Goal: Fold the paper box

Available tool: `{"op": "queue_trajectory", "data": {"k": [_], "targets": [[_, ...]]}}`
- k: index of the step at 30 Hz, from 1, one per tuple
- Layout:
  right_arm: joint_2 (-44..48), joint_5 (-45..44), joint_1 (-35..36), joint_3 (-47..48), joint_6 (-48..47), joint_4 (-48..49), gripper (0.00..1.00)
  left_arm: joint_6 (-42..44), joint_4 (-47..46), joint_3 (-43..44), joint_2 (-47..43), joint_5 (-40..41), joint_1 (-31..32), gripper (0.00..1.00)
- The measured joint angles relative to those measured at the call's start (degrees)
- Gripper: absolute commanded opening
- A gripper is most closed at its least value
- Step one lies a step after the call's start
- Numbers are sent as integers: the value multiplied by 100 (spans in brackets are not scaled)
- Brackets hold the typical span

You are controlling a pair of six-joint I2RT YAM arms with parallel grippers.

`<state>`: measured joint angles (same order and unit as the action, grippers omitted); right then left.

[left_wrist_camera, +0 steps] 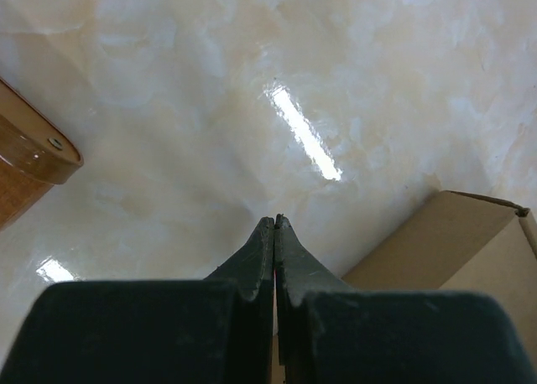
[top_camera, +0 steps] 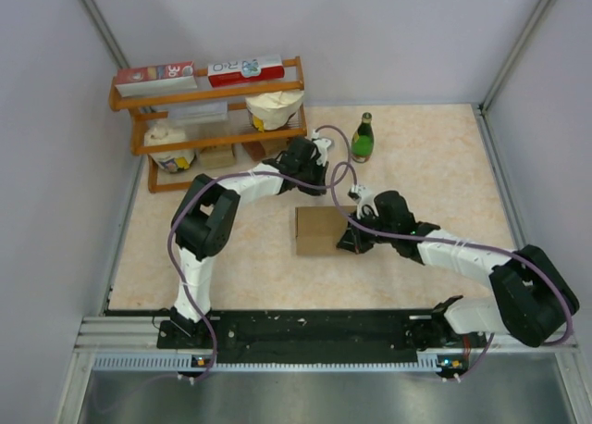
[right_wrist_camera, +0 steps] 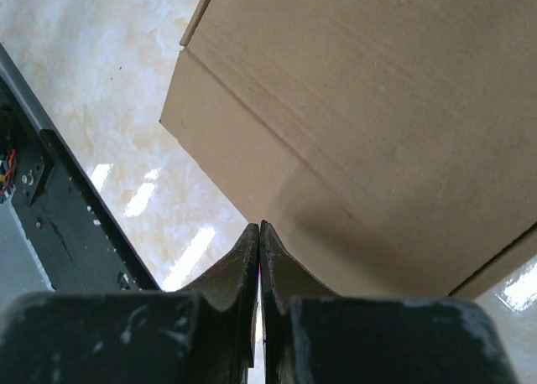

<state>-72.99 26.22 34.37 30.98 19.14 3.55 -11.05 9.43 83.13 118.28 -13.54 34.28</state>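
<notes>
The paper box point(top_camera: 319, 230) is plain brown cardboard, folded into a small rectangular box at the middle of the table. In the right wrist view the paper box point(right_wrist_camera: 369, 124) fills the upper right, a crease running across its face. My right gripper point(right_wrist_camera: 259, 226) is shut, its tips meeting just at the box's near edge; in the top view the right gripper point(top_camera: 351, 240) sits against the box's right side. My left gripper point(left_wrist_camera: 274, 220) is shut with nothing in it, above bare table, and a corner of the paper box point(left_wrist_camera: 449, 241) shows to its right.
A wooden shelf point(top_camera: 208, 118) with printed cartons, bags and small boxes stands at the back left; its rounded foot point(left_wrist_camera: 33, 153) shows in the left wrist view. A green bottle point(top_camera: 362, 139) stands behind the box. The black base rail point(right_wrist_camera: 50, 199) runs along the near edge.
</notes>
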Motion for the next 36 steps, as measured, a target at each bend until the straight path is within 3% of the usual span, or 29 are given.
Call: {"op": "queue_trajectory", "data": {"k": [9, 22, 36], "targets": [[-520, -46, 13, 118, -153, 55, 0, -66, 4, -363, 39, -354, -28, 0], [-664, -297, 13, 173, -271, 48, 0, -247, -745, -970, -120, -774, -66, 0], [-732, -887, 39, 168, -313, 90, 0, -560, -1182, -2079, -809, -791, -94, 0]]}}
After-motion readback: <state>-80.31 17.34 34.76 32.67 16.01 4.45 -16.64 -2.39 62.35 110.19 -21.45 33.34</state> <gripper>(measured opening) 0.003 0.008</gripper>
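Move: The paper box lies shut, its middle about 11 cm back from my left hand, 2 cm to the right and 3 cm below; my fingertips sit just beyond its far side. From my right hand, off its near-right part, its middle is some 8 cm ahead, 6 cm left and 5 cm below. The green bottle stands about 10 cm ahead and 11 cm right of my left hand, the wooden rack about 10 cm ahead and 25 cm left. With both grippers kept shut I turn the box between them: my left hand comes back about 7 cm, sinking 3 cm early on and drifting left late, its tips pushing the far side towards me. My right hand first sinks some 3.5 cm overall, then eases forward about 2.5 cm and slightly right, its tips meeting the near side towards the right end. ##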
